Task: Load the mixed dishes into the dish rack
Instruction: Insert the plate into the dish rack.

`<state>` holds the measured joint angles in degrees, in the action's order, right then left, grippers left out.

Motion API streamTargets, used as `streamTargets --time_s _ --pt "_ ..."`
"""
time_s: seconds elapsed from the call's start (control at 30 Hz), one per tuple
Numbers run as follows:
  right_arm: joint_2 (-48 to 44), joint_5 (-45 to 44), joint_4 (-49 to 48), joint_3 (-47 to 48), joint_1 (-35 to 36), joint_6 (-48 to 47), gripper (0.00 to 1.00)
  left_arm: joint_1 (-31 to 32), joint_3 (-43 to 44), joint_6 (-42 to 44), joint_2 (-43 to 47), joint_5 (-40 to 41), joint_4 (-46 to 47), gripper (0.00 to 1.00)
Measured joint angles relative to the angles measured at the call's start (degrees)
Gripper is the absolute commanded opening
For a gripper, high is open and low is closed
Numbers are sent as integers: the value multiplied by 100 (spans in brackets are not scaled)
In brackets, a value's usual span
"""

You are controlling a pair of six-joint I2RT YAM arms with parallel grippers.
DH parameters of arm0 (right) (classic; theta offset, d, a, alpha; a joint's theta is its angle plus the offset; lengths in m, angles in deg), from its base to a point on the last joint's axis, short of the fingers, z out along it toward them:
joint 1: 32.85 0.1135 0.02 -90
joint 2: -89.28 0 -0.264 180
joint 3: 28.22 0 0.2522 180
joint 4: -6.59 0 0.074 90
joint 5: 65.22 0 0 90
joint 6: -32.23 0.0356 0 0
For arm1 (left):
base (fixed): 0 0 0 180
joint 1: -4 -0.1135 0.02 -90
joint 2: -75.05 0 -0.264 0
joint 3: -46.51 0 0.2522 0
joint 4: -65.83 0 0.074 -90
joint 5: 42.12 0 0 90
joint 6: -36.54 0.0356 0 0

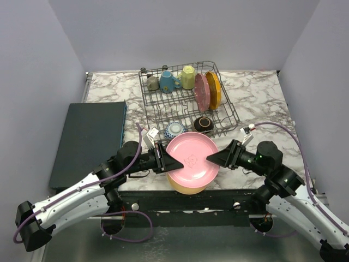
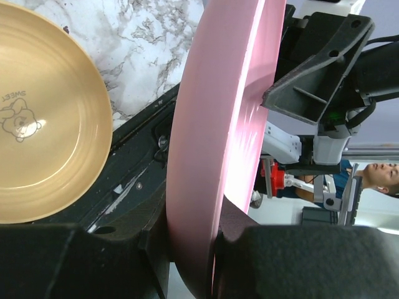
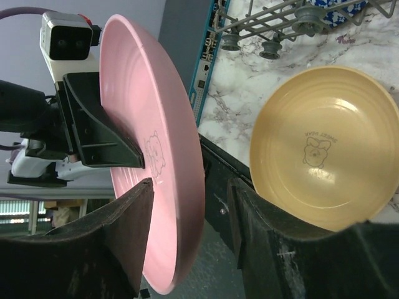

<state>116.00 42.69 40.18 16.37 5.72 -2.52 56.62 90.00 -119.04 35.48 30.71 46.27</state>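
A pink plate [image 1: 192, 158] hangs on edge above the table's near edge. My left gripper [image 1: 173, 162] is shut on its left rim, and the left wrist view shows both fingers pressed against the plate [image 2: 212, 156]. My right gripper [image 1: 214, 158] straddles the opposite rim and is open. In the right wrist view one finger [image 3: 128, 218] lies near the plate's face [image 3: 156, 156], and a gap separates the other finger from its back. A yellow plate [image 1: 188, 188] lies flat beneath. The dish rack [image 1: 163, 112] stands behind.
The rack holds a grey mug [image 1: 153, 83], a blue mug [image 1: 167, 82], a yellow mug [image 1: 188, 77], a pink plate [image 1: 202, 91] and an orange plate [image 1: 213, 90] upright, a brown bowl [image 1: 203, 124] and a patterned bowl [image 1: 174, 130]. A dark mat [image 1: 90, 142] lies to the left.
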Motion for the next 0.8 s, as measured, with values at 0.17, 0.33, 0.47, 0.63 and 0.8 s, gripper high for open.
streamTargets --time_s 0.17,0.33,0.47,0.63,0.8 --pt "0 118 -225 -164 0 199 50 0 -57 -22 48 -70 140 0" --pt "-50 186 -439 -219 0 332 44 0 -92 -39 175 -98 219 0" --pt "-116 212 -573 -223 0 387 41 0 -109 -44 219 -107 245 0" --pt "-219 214 -667 -256 0 470 32 0 -120 -48 225 -107 273 0" --pt "-273 199 -662 -262 0 481 14 0 -122 -59 225 -111 308 0"
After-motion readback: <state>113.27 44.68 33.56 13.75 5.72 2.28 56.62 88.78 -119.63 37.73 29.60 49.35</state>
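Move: The left hand already holds the pink plate by its left rim, with the plate's middle about 6 cm to the right and 2 cm ahead, roughly level. From the right hand, whose open fingers straddle the opposite rim, that middle lies some 8 cm left and 1 cm back, also level. The cream plate lies about 17 cm below this hand, 8 cm left and 1 cm back; in the rack, the black bowl is some 22 cm ahead and 1 cm left, the blue-patterned bowl 21 cm ahead and 14 cm left, both about 14 cm lower. The right hand closes its fingers from a little over half open down onto the pink plate's right rim and begins to pinch it, rising about 2 cm as it does so and rolling some 5 to 10 degrees so that its leftward-pointing fingers come up nearer to level. The left hand keeps its grip on the opposite rim and eases up about 1 cm with a slight tilt of its own, holding the plate out over the cream plate for the right fingers to take. ##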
